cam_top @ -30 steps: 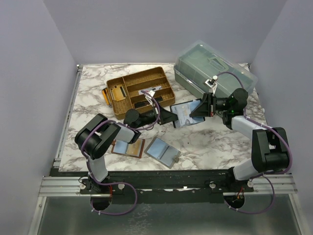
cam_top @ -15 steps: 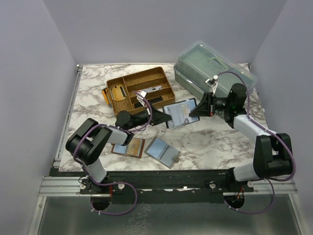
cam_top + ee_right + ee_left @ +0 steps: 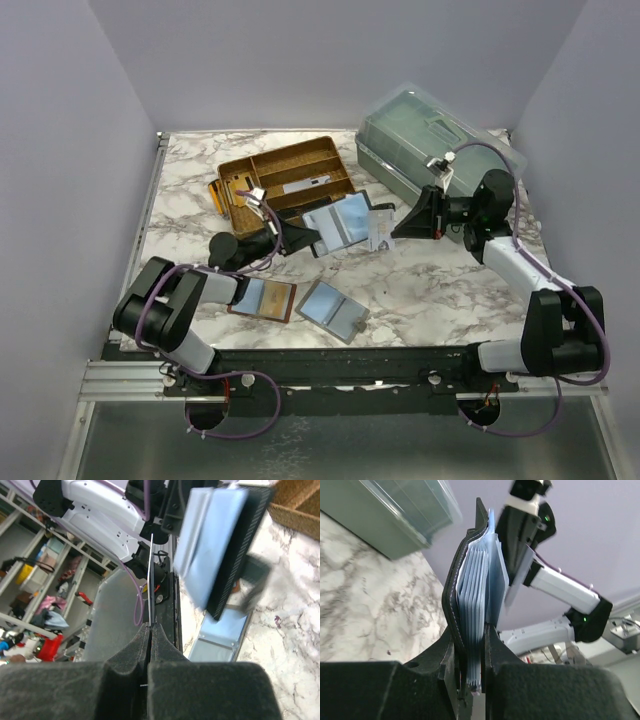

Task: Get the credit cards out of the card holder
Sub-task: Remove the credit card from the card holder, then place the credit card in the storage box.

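Note:
The card holder (image 3: 335,222), a black bifold with blue-grey pockets, hangs open above the table's middle. My left gripper (image 3: 297,236) is shut on its left edge. The left wrist view shows the black cover and fanned pockets (image 3: 476,595) clamped between the gripper's (image 3: 470,636) fingers. My right gripper (image 3: 405,224) is shut on one pale credit card (image 3: 381,226), which stands just right of the holder. That card (image 3: 150,580) shows edge-on in the right wrist view, rising from the shut gripper (image 3: 150,626), with the holder (image 3: 220,545) blurred beyond it.
A wicker tray (image 3: 262,162) with gold cards (image 3: 238,188) sits at the back left. At the back right stands a clear lidded box (image 3: 430,140). A brown holder (image 3: 262,298) and a grey holder (image 3: 333,310) lie open near the front edge.
My left gripper closed on the holder and drew it left. The right gripper stayed nearly still with the card, which slid out of the pockets.

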You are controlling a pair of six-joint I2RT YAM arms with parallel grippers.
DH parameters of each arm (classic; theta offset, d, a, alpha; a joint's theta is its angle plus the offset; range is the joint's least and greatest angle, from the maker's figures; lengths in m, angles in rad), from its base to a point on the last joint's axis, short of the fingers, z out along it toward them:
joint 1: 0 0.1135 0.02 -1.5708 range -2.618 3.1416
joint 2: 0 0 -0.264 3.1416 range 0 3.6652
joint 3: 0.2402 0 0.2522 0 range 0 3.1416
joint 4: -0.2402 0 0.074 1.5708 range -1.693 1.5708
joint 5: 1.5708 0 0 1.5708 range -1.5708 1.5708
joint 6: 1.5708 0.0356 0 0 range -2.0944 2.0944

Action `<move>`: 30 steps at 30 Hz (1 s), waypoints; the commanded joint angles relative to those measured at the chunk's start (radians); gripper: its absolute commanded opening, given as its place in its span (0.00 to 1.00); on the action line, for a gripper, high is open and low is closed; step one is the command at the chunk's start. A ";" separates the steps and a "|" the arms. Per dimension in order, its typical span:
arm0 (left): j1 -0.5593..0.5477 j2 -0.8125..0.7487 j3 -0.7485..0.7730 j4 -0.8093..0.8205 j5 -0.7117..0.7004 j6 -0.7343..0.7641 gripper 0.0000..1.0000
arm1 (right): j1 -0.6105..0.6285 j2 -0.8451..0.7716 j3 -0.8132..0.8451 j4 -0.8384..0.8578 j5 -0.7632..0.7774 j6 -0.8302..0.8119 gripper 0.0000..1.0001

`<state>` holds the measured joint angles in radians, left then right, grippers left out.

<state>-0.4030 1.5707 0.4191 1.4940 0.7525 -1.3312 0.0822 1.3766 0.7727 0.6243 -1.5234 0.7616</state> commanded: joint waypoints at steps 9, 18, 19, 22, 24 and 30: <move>0.352 -0.512 -0.019 -0.490 -0.074 0.172 0.00 | 0.006 0.001 0.365 -0.910 0.061 -0.777 0.00; 0.498 -0.731 0.198 -1.105 -0.246 0.506 0.00 | 0.066 0.231 0.662 -1.208 0.331 -0.965 0.00; 0.503 -0.726 0.210 -1.123 -0.262 0.523 0.00 | 0.079 0.265 0.710 -1.228 0.368 -0.981 0.00; 0.512 -0.701 0.251 -1.164 -0.307 0.594 0.00 | 0.131 0.386 0.859 -1.272 0.493 -1.036 0.00; 0.513 -0.682 0.278 -1.194 -0.335 0.646 0.00 | 0.160 0.487 0.981 -1.313 0.555 -1.077 0.00; 0.512 -0.626 0.309 -1.222 -0.402 0.709 0.00 | 0.225 0.800 1.416 -1.418 0.714 -1.201 0.00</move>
<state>0.1036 0.9237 0.6773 0.2890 0.4347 -0.7063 0.2794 2.0338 1.9690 -0.6750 -0.9653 -0.3206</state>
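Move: The right hand already holds the freed pale card, and the tray's middle compartment with the pale cards is about 27 cm ahead, 22 cm left and 24 cm below it. The black cards' compartment is about 20 cm ahead, 22 cm left; the storage box some 30 cm ahead, 16 cm right. From the left hand, holding the card holder, the pale compartment is about 27 cm ahead, 4 cm left, the yellow cards' compartment 25 cm ahead, 22 cm left. Still pinching the pale card in shut fingers, the right hand carries it some 20 cm forward and 7 cm left towards the tray, arching up before sinking back, fingertips dipping about 25 degrees. The left hand keeps its grip on the open holder and swings it roughly 20 cm left and 9 cm forward, rising, then sinking partway, while turning about 50 degrees counter-clockwise. ##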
